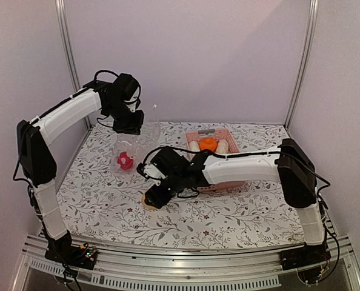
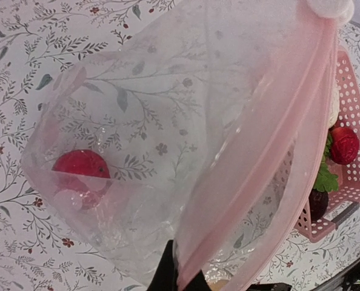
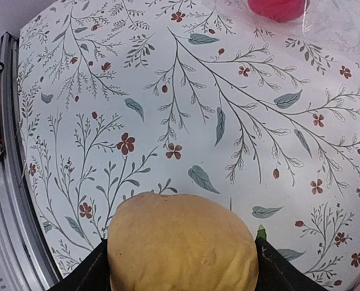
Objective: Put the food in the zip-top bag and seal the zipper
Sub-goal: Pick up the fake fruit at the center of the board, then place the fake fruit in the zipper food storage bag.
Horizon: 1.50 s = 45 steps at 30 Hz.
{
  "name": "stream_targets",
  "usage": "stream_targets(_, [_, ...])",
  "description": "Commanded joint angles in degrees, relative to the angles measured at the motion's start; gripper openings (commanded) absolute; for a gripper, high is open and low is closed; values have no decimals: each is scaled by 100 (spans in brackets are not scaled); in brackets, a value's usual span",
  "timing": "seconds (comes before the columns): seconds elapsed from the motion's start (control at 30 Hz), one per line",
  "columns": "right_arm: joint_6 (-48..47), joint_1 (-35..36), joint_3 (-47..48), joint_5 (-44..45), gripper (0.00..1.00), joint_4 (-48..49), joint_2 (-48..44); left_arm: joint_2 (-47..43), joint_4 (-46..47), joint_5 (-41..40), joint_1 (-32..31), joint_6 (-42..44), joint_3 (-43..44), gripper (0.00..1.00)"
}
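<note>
My left gripper (image 2: 179, 280) is shut on the mouth edge of the clear zip-top bag (image 2: 168, 121) and holds it up and open above the table at the back left. The pink-tinted zipper (image 2: 277, 151) runs up from the jaws. A red food piece (image 2: 80, 165) lies inside the bag (image 1: 134, 145). My right gripper (image 3: 183, 260) is low over the table at the front centre, with its black fingers (image 3: 83, 273) pressed against both sides of a yellow-tan food piece (image 3: 183, 242) that is lifted off the cloth. From above, that food (image 1: 148, 202) peeks out under the right gripper (image 1: 153, 200).
A pink lattice basket (image 1: 207, 131) stands at the back right of centre and holds an orange piece (image 1: 208, 144) and cream-white pieces. The left wrist view shows a red piece (image 2: 345, 144), green leaves (image 2: 325, 179) and a dark purple piece (image 2: 317, 203) in the basket (image 2: 353, 109).
</note>
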Motion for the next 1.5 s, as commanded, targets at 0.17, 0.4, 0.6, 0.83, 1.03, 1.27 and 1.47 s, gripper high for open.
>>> stream_targets(0.17, [200,-90,-315,321,66,-437,-2314,-255,77,174,-260,-48,-43,0])
stream_targets(0.4, [543,-474,89,438,64,-265,-2353,-414,13,275,-513,-77,-93,0])
stream_targets(0.6, [506,-579,145,416,64,192,-2073,-647,-87,238,-572,-64,-223,0])
stream_targets(0.83, [363,-635,106,248,64,891,-1881,-752,-381,469,-578,-4,-232,0])
stream_targets(1.03, [316,-658,231,111,65,1257,-1674,-802,-535,604,-601,26,-255,0])
stream_targets(1.27, [131,-697,-29,-34,68,1900,-1320,-857,-709,596,-609,-14,15,0])
stream_targets(1.47, [250,-843,-236,-53,68,2334,-1002,-906,-900,567,-600,55,90,0])
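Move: The right hand already grips the yellow fruit; from it the bag mouth lies about 21 cm ahead, 1 cm left and 11 cm up. The red fruit in the bag is some 15 cm ahead, 9 cm left and 2 cm lower, and the basket 14 cm ahead and 22 cm right, also slightly lower. From the left hand, pinching the bag's edge, the mouth's middle is roughly 4 cm ahead, 4 cm right and 2 cm below. Right lifts the held yellow fruit some 20 cm, then forward to the bag mouth; left draws the bag back. ##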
